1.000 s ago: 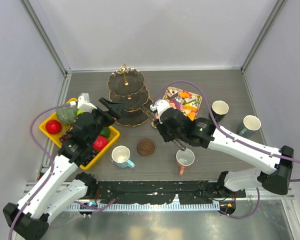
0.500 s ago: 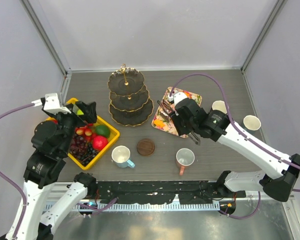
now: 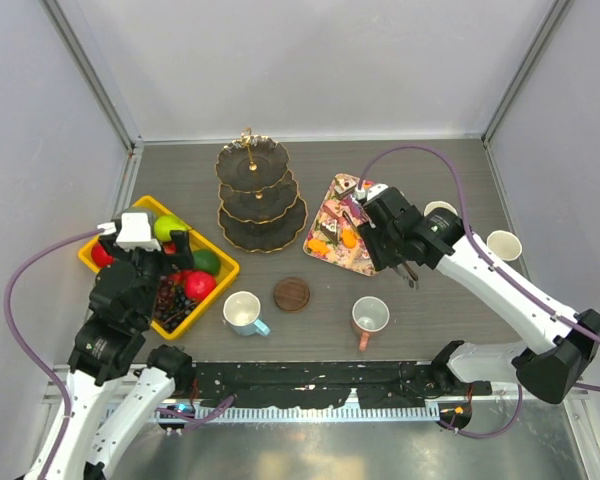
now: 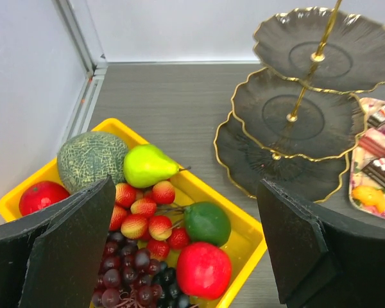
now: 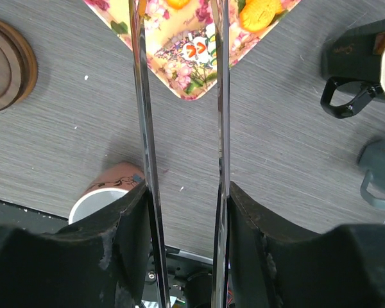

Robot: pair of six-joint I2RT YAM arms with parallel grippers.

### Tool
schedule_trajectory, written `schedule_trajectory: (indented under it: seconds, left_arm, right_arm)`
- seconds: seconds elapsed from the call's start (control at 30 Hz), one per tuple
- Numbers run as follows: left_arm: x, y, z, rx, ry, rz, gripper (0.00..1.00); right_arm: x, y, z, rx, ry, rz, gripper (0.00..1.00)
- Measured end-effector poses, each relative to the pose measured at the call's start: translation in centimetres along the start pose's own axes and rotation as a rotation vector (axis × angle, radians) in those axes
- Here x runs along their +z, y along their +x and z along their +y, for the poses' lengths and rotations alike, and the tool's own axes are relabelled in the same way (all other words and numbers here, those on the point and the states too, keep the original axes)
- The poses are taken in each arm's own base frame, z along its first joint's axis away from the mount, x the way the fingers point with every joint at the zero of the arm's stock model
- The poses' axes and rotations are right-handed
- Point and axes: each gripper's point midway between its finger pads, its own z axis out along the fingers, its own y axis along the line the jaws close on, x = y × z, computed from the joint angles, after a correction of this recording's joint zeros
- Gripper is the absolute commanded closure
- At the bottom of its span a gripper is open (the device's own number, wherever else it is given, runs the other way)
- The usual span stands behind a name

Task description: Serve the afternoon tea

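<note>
The dark three-tier stand [image 3: 261,195] with its gold handle is bare; the left wrist view shows its tiers [image 4: 295,115] empty too. Orange pastries [image 3: 348,240] and cake slices [image 3: 345,190] lie on a floral tray [image 3: 365,262]. My right gripper [image 3: 392,250] hovers over the tray's near corner, shut on metal tongs [image 5: 144,128] whose blades stand apart with nothing between them. My left gripper [image 4: 186,212] is wide open above the yellow crate [image 3: 218,280]. There are a white mug [image 3: 243,312], a pinkish mug [image 3: 370,317], a black mug [image 3: 440,215] and a grey-blue mug [image 3: 503,245].
The yellow crate [image 4: 244,231] holds a melon, pear, lime, apples, strawberries and grapes. A round wooden coaster [image 3: 291,294] lies between the white and pinkish mugs. The black mug [image 5: 359,70] stands right of the tongs. Grey walls close in left, right and back.
My left arm drew back from the stand to above the crate and opened fully. My right arm swung right from the stand to the tray's near corner, the tongs spreading wider.
</note>
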Motion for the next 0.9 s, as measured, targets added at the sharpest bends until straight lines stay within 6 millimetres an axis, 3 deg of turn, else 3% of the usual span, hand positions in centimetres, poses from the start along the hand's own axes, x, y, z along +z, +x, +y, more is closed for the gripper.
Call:
schedule_trajectory:
  seconds: [0.27,0.57,0.9]
  left_arm:
    - [0.7,3.6,1.3,0.040,-0.080,0.036,0.01]
    - [0.1,2.6,2.7,0.013,-0.151,-0.033,0.01]
    - [0.1,2.6,3.0,0.013,-0.170,-0.035,0.01]
  right_arm:
    - [3.0,0.4,1.5,-0.025,-0.020,0.110,0.47]
    - [6.6,0.6,3.2,-0.032,-0.040,0.186,0.48]
    - [9.6,0.7,4.1,-0.035,-0.029,0.234,0.50]
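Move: The right hand holds the tongs; the middle of the floral tray of pastries lies about 10 cm ahead of it, 3 cm to its left and some 17 cm below. The wooden coaster is 17 cm left and 6 cm back, the pink-handled mug 10 cm straight back, the black mug 10 cm ahead and 15 cm right. From the left hand the tray is roughly 35 cm right, 10 cm ahead. The right hand lowers its tongs some 9 cm, leftward and forward, towards the tray; the left drifts left. ##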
